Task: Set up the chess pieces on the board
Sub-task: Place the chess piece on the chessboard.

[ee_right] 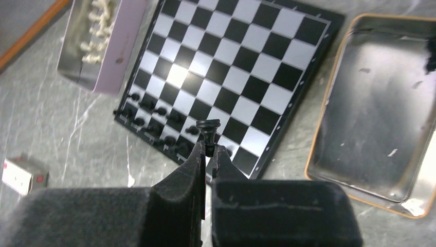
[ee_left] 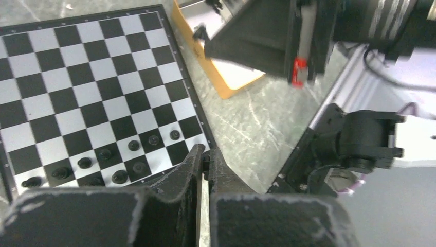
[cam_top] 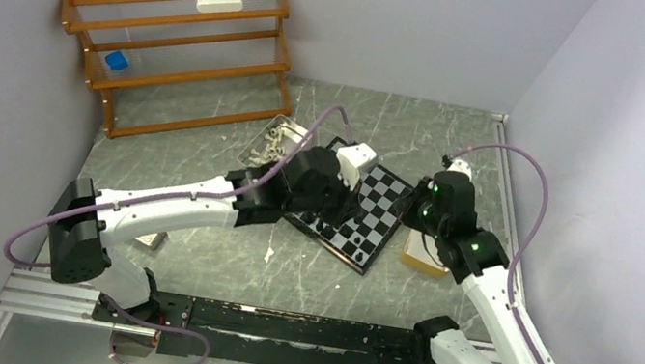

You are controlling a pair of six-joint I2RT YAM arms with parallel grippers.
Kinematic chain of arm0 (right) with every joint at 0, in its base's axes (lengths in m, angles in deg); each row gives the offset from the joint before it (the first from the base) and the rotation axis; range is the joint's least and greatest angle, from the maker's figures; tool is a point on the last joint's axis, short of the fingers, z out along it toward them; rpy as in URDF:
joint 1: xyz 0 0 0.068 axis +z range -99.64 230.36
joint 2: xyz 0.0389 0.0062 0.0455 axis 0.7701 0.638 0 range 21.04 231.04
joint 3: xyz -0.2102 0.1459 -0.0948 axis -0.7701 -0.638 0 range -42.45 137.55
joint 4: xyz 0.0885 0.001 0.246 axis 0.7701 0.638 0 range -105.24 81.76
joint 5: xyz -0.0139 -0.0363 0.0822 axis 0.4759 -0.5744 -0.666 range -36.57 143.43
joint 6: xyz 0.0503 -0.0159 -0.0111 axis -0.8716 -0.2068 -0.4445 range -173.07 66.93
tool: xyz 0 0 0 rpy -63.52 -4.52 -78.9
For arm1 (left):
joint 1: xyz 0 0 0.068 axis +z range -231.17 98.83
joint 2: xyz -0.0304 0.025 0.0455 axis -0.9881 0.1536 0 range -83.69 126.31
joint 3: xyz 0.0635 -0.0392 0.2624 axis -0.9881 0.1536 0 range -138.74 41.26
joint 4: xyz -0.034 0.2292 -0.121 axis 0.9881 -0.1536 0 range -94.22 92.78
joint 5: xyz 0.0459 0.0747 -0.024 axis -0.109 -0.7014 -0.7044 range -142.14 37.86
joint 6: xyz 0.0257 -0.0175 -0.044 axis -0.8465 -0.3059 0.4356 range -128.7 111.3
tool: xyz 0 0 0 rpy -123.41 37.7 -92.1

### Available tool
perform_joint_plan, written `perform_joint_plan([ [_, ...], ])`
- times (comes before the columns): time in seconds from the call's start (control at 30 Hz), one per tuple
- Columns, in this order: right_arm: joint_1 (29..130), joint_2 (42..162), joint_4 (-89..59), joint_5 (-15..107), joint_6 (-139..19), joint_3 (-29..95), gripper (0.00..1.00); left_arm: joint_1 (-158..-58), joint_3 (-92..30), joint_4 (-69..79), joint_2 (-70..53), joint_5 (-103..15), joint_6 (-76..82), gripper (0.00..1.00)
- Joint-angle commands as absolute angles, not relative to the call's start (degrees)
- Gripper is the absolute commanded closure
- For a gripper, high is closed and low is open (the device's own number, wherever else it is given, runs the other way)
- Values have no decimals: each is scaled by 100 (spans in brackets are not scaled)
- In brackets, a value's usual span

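Note:
The board lies mid-table, checked black and white. Several black chess pieces stand in its two near rows, also seen in the right wrist view. My left gripper hangs at the board's near corner with its fingers pressed together on a small black piece pinched at the tips. My right gripper hovers above the board, shut on a black chess piece that sticks out past its tips. From above, both grippers sit over the board, left and right.
A tin of cream-white pieces sits at the board's left edge. An empty orange-rimmed tin lies to its right. A wooden rack stands far left. A small box and one white piece lie on the table.

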State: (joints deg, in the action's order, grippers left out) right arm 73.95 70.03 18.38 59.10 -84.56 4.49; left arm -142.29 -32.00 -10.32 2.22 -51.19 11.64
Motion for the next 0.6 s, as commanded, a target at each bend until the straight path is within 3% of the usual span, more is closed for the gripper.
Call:
perform_joint_plan([
  [0.0,6820,7436,2053,5988,-8356,879,100,-14793,-2881,-522,129,-6930,656,95],
  [0.2,5323,7704,1619,4133,-8156,720,100,-15161,-2528,-181,475,-7521,684,95],
  [0.57,5092,7404,1537,3981,-8051,434,100,-15399,-2244,309,1496,-7662,856,95],
])
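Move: The empty gap in the board's near row lies about 4 cm ahead of the left hand and 18 cm below it. The corner piece stands roughly 3 cm ahead and 2 cm right, the last piece left of the gap about 6 cm ahead and 4 cm left. From the right hand the gap is some 10 cm left, 4 cm back and 14 cm down; the yellow tray is 12 cm right, level, 14 cm down. Left hand lowers its held piece about 11 cm towards the near-row gap; right hand withdraws 5 cm right. ##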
